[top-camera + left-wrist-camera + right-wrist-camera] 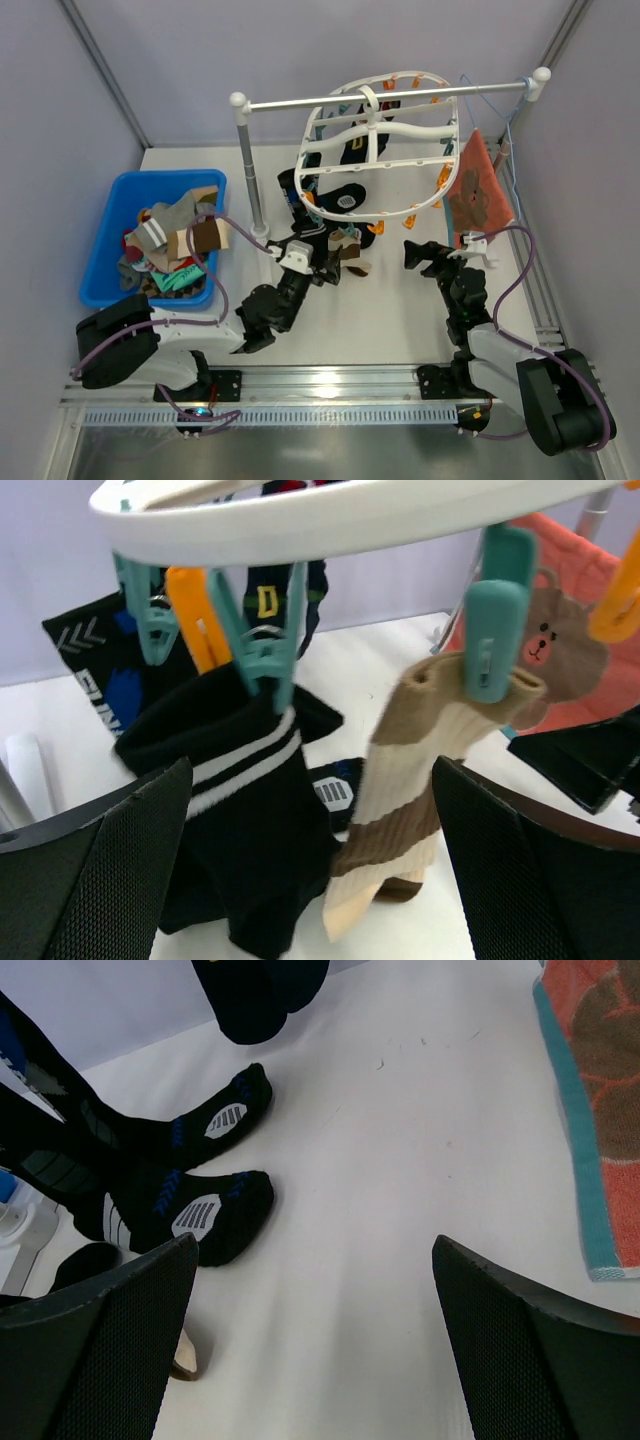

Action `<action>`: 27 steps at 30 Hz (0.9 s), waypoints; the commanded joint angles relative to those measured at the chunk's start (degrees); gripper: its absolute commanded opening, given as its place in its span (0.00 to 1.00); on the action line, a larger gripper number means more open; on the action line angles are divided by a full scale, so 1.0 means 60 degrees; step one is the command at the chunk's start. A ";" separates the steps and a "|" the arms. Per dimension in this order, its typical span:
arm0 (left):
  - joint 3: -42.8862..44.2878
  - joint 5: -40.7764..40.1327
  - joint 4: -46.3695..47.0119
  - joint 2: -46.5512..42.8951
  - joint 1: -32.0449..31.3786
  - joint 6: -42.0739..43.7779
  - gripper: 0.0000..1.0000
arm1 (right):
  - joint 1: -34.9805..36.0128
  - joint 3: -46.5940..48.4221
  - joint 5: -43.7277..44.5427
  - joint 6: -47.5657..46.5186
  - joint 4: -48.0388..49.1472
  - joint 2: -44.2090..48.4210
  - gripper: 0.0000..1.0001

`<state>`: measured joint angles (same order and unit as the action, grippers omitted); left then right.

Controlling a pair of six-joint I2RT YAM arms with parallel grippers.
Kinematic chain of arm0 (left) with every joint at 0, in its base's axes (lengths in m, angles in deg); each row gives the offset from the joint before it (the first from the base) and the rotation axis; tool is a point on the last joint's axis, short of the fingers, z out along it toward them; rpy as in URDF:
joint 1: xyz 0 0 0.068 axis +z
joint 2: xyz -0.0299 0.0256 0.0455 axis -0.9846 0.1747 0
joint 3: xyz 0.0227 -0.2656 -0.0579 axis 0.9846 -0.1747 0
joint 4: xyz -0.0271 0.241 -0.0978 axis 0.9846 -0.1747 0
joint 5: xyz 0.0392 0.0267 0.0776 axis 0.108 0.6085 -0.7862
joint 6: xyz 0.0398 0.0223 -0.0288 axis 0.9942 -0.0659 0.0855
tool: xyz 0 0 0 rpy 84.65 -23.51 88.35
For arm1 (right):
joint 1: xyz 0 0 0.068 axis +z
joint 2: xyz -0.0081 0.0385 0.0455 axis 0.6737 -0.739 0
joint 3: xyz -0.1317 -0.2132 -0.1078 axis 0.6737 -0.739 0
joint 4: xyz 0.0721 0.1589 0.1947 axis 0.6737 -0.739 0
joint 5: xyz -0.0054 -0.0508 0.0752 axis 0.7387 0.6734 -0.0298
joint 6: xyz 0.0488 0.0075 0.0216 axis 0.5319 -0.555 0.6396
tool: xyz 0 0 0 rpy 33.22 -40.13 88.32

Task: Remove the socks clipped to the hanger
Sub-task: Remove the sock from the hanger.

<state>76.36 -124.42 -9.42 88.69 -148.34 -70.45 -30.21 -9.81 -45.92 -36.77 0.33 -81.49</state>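
Note:
The white oval hanger hangs from a rail, and its rim fills the top of the left wrist view. Teal clips hold a black sock with white stripes and a brown-and-beige striped sock. My left gripper is open just below the hanger's near edge, and both socks hang between its fingers untouched. More dark socks hang further back. My right gripper is open over bare table, with two black socks with grey patches hanging to its left.
A blue bin holding several loose socks sits at the left. The white rail stand carries the hanger, a thin blue wire hanger and an orange-red bear-print cloth, which also shows at the right wrist view's right edge.

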 commanded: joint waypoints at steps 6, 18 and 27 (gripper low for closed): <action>-0.0012 0.1715 0.0627 0.0862 0.0267 -0.0320 1.00 | -0.0046 0.0008 -0.0071 -0.0033 0.0659 -0.0060 0.98; -0.0010 0.1583 0.2734 0.3087 0.0750 -0.0086 1.00 | -0.0032 0.0008 -0.0159 -0.0063 0.0703 -0.0060 0.98; 0.0003 0.2359 0.3879 0.4057 0.0897 0.0003 0.52 | -0.0046 -0.0080 -0.0335 -0.0195 0.0893 -0.0045 0.98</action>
<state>75.77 -112.63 -2.14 112.60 -143.18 -71.01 -30.21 -9.81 -47.34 -37.06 0.77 -81.51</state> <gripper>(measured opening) 0.607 0.982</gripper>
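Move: The striped sock hangs with its middle some 5 cm ahead of the left hand, 5 cm to its right and 7 cm below it; its teal clip sits about 8 cm ahead, 5 cm right and 3 cm above. The black sock hangs roughly 9 cm ahead, 3 cm left and 6 cm below. From the right hand, the striped sock is about level fore and aft, some 12 cm to the left and 5 cm higher. Around the loose lower end of the striped sock, the left fingers begin to close, going from wide open to a little over half; a firm pinch isn't there yet. To get there the hand sinks about 13 cm in front of the sock, easing some 3 cm right early on and about 2 cm forward later, while rolling some 15 degrees so its left side rises. ##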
